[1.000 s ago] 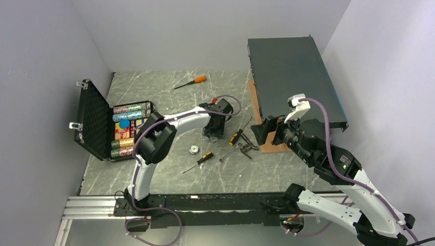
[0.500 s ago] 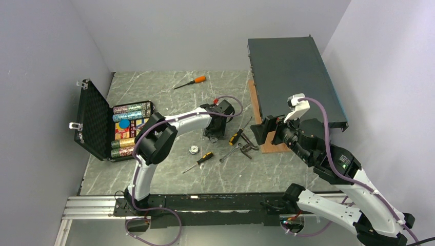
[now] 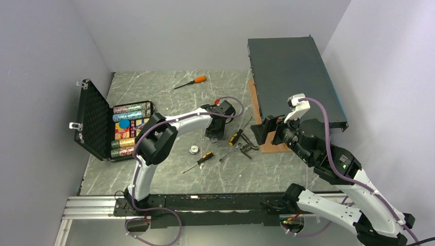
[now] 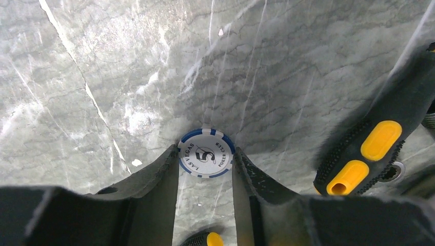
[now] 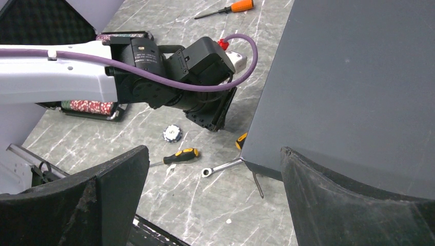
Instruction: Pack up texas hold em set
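Observation:
The black case (image 3: 94,121) stands open at the table's left, its foam lid upright and rows of chips (image 3: 128,130) inside. Mid-table, my left gripper (image 3: 214,134) points down at the marble. In the left wrist view a blue-and-white poker chip (image 4: 206,160) lies flat on the table. The left gripper (image 4: 205,152) has both fingertips against that chip's edges. Another loose chip (image 3: 193,149) lies nearer the front, also seen in the right wrist view (image 5: 173,133). My right gripper (image 5: 213,154) hangs open and empty beside the big box's corner.
A large dark flat box (image 3: 292,82) rests on a wooden block (image 3: 255,105) at the right. Black-and-yellow screwdrivers (image 3: 205,157) (image 4: 369,154), a wrench (image 3: 229,152) and hex keys lie mid-table. An orange-handled screwdriver (image 3: 191,81) lies at the back.
The left jaws have narrowed onto the poker chip, and the left wrist has edged slightly to the right. The right arm has not moved.

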`<state>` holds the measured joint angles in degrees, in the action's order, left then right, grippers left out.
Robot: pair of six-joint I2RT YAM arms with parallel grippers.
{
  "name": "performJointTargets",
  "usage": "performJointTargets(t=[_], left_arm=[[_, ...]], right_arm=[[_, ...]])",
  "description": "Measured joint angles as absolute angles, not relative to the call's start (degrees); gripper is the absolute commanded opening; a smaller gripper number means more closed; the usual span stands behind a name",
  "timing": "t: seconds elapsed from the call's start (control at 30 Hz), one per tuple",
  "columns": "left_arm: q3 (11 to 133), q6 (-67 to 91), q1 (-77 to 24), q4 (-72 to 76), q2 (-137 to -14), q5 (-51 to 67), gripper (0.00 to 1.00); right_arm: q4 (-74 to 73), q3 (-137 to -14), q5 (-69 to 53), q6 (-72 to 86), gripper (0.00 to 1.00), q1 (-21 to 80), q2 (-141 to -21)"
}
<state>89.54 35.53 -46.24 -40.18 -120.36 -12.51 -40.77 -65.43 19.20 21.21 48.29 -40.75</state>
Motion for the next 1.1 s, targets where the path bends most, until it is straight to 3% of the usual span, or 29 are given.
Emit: performJointTargets(t=[0.47,0.83,1.1], left_arm=[[88.7,34.5,-46.2,-43.6,-117.7,-13.0,0.32],[75.5,34.1,-45.2,-44.9,-100.3,-13.6,0.33],[67.2,34.1,-43.7,-45.0,-98.5,-13.4,0.35]], right_arm=[[-40.8,-65.4,19.2,21.2,1.00,48.3,-40.8],[-40.8,-65.4,19.2,21.2,1.00,48.3,-40.8],[-40.8,-65.4,19.0,21.2,1.00,48.3,-40.8]])
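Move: The left hand already has a poker chip between its fingertips, close over the table. The white chip stack it is bound for stands about 10 cm to its left and 6 cm back, roughly level with it; the near screwdriver's handle lies some 9 cm back and 4 cm left, the right screwdriver's about 11 cm right and 1 cm ahead. From the right hand, the stack lies roughly 25 cm left, 7 cm ahead and 32 cm below. Keeping its pinch on the chip by the rim, the left hand lingers briefly, then lifts it about 6 cm while setting off left and back towards the white chip stack. It carries the chip across in a low arc, some 10 cm left and 7 cm back in all, then sinks about 3 cm over the stack's near side, fingers still shut on the chip and pointing steeply down. ##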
